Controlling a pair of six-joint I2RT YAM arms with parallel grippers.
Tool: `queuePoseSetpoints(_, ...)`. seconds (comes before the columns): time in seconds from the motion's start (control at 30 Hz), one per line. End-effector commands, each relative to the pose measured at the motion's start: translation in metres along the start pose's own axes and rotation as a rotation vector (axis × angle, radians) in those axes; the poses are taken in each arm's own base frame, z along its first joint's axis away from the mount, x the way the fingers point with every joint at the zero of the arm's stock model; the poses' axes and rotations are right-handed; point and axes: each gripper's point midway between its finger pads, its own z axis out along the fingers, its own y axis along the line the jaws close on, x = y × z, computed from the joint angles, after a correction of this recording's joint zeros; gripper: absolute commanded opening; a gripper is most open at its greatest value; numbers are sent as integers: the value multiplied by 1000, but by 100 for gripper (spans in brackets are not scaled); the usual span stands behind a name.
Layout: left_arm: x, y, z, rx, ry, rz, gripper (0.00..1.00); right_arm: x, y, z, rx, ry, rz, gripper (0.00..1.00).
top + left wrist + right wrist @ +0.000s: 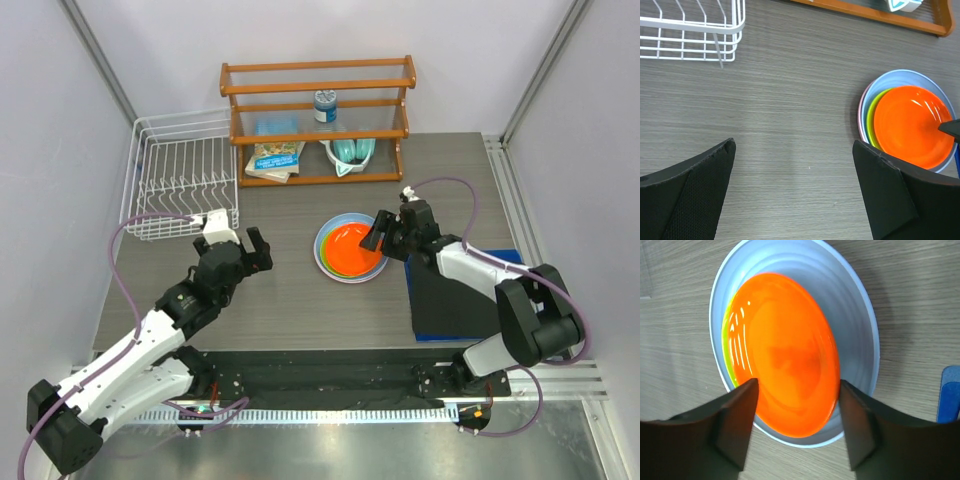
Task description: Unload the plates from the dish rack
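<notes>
The plates lie stacked on the table: the orange plate (pixel 352 248) (pixel 785 340) (pixel 910 125) tilted on top, a lime green one (pixel 871 117) (pixel 726 340) under it, then the light blue plate (pixel 322 245) (pixel 850 325) (pixel 905 77), with a pink rim (pixel 860 107) at the bottom. My right gripper (pixel 385 238) (pixel 799 384) hovers open at the orange plate's right edge and holds nothing. Left of the stack, my left gripper (pixel 236 252) (pixel 794 145) stands wide open above bare table. The white wire dish rack (pixel 180 222) (pixel 690 30) at the back left shows no plates in it.
A brown wooden shelf rack (pixel 318 110) (pixel 880 17) stands at the back with a bottle, books and a teal bowl-like item (pixel 350 152). A black block on a blue mat (pixel 455 300) lies at the right under my right arm.
</notes>
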Motion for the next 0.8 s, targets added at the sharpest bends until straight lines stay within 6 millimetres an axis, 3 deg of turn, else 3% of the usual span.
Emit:
queuePoseSetpoints(0.0,-9,12,0,-66,-42,5,99,-23,15,-14,-40,-83,-43,76)
queuePoseSetpoints(0.07,-8,17,1,-95,-45,8,99,-20,10,-21,-13,-71,-69,83)
queuePoseSetpoints(0.2,-12,19,1,-116,-54,4,99,-31,7,-41,25,-123,-120,86)
queuePoseSetpoints(0.43,-25,22,4,-185,-65,17,99,-63,-12,-88,159,-335,-143,92)
queuePoseSetpoints(0.53,-37,26,6,-239,-92,54,100,-72,-40,-97,295,-421,-152,98)
queuePoseSetpoints(0.57,-40,26,7,-244,-97,68,99,-72,-59,-99,378,-451,-152,99)
queuePoseSetpoints(0.63,-50,29,7,-274,-127,96,99,-78,-73,-104,441,-506,-184,100)
queuePoseSetpoints(0.67,-53,29,7,-281,-135,105,99,-70,-85,-102,477,-507,-202,100)
queuePoseSetpoints(0.73,-63,31,8,-303,-177,134,100,-78,-95,-107,530,-589,-219,100)
queuePoseSetpoints(0.77,-65,33,8,-314,-187,147,100,-69,-106,-107,570,-595,-231,100)
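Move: The orange plate I have just been letting go of sits on top of the stack. Its middle is about 5 cm to the left of my right hand, level with it forward-wise and 2 cm below, and the blue plate is under it at the same spot. The black mat's middle is roughly 19 cm to the right and 12 cm back. From my left hand the orange plate is some 23 cm to the right, 4 cm ahead and 11 cm down, and the empty dish rack's middle is about 14 cm left and 17 cm ahead. I spread my right fingers the rest of the way and come free of the orange plate's rim, rising about 9 cm. Then I swing some 12 cm right, away from the stack to over the mat's far left corner, sinking again at the end as the wrist rolls left side down and turns clockwise. My left hand, wide open and empty, eases about 3 cm left and a little forward towards the rack. ##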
